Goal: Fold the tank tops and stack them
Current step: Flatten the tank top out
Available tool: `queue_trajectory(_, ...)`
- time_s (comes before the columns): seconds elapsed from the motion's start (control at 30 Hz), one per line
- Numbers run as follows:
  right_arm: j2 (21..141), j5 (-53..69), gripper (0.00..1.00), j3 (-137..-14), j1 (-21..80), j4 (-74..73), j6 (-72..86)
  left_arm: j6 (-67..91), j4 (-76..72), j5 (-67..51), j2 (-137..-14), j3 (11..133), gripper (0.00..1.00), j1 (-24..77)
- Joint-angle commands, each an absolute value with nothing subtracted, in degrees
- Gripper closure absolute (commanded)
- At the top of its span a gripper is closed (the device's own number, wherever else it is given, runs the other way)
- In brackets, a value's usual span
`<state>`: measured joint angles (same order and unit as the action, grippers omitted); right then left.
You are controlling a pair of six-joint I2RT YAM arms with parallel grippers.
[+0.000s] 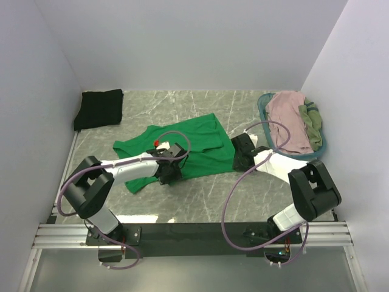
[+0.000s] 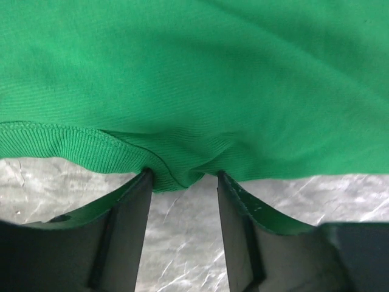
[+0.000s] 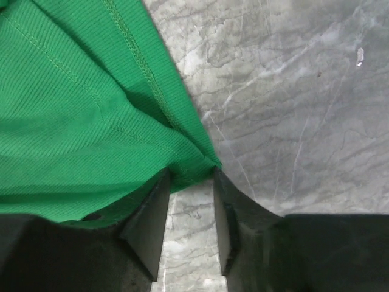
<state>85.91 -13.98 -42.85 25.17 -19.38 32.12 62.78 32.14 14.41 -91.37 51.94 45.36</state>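
Note:
A bright green tank top [image 1: 194,141] lies spread on the marble table [image 1: 200,198]. My left gripper [image 1: 168,172] stands at its near hem, open, and the ribbed hem [image 2: 176,173] bunches between the two fingertips [image 2: 130,213]. My right gripper [image 1: 240,158] is at the top's right near corner, also open, with that corner [image 3: 194,164] lying between its tips. The green cloth [image 3: 73,121] fills the left of the right wrist view. A black tank top [image 1: 98,108] lies folded at the far left. Pink [image 1: 289,121] and olive [image 1: 311,121] tops sit in the basket.
The teal oval basket [image 1: 262,109] stands at the far right against the wall. White walls close in the table on the left, back and right. Bare marble [image 3: 292,91] shows to the right of the green top's corner. Purple cables loop over both arms.

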Motion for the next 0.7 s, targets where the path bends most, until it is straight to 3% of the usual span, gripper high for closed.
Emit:
queue_trajectory(0.0, 87.0, -14.4, 0.6, -45.5, 25.5, -19.9, 32.9, 63.5, 30.8, 17.5, -92.9, 53.8, 0.5, 45.6)
queue_trajectory(0.07, 87.2, -14.2, 0.68, -45.6, 25.8, -20.2, 33.0, 63.4, 31.2, 17.8, -93.1, 53.9, 0.6, 45.7)
queue_trajectory(0.13, 86.8, -13.9, 0.88, -45.4, 25.8, -20.5, 33.2, 63.0, 31.7, 17.4, -93.1, 53.7, 0.78, 45.6)
queue_trajectory(0.2, 85.3, -14.0, 1.0, -44.8, 26.2, -21.1, 33.7, 62.8, 32.4, 16.9, -92.3, 53.4, 0.85, 45.7)
queue_trajectory(0.3, 83.0, -14.4, 1.0, -43.7, 26.5, -22.1, 34.2, 62.4, 33.6, 14.7, -90.1, 51.6, 0.99, 45.9)
queue_trajectory(0.67, 71.1, -12.7, 1.0, -37.0, 30.4, -26.7, 38.8, 59.4, 43.2, 5.5, -77.1, 42.6, 0.99, 45.9)
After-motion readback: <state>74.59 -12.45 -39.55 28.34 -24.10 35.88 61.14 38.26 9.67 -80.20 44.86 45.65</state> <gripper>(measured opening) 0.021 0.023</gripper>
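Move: Between the left hand's open fingertips lies the tank top's near edge, where the ribbed trim ends, about 1 cm ahead and 1 cm below; the near-left strap is roughly 14 cm left and 3 cm back. The right hand straddles the tank top's right corner, about 1 cm ahead and 1 cm below. From the right hand, the tank top's far corner is some 20 cm ahead and 8 cm left, the blue basket about 16 cm ahead and 20 cm right. Shutting both grippers almost together, the two hands pinch the tank top's near edge, left at the end of the trim and right on the corner. Still pinching, both then draw back towards the base: the left about 5 cm with a drift left and a slight rise, the right rising and backing some 3 cm each, tilting a little. ##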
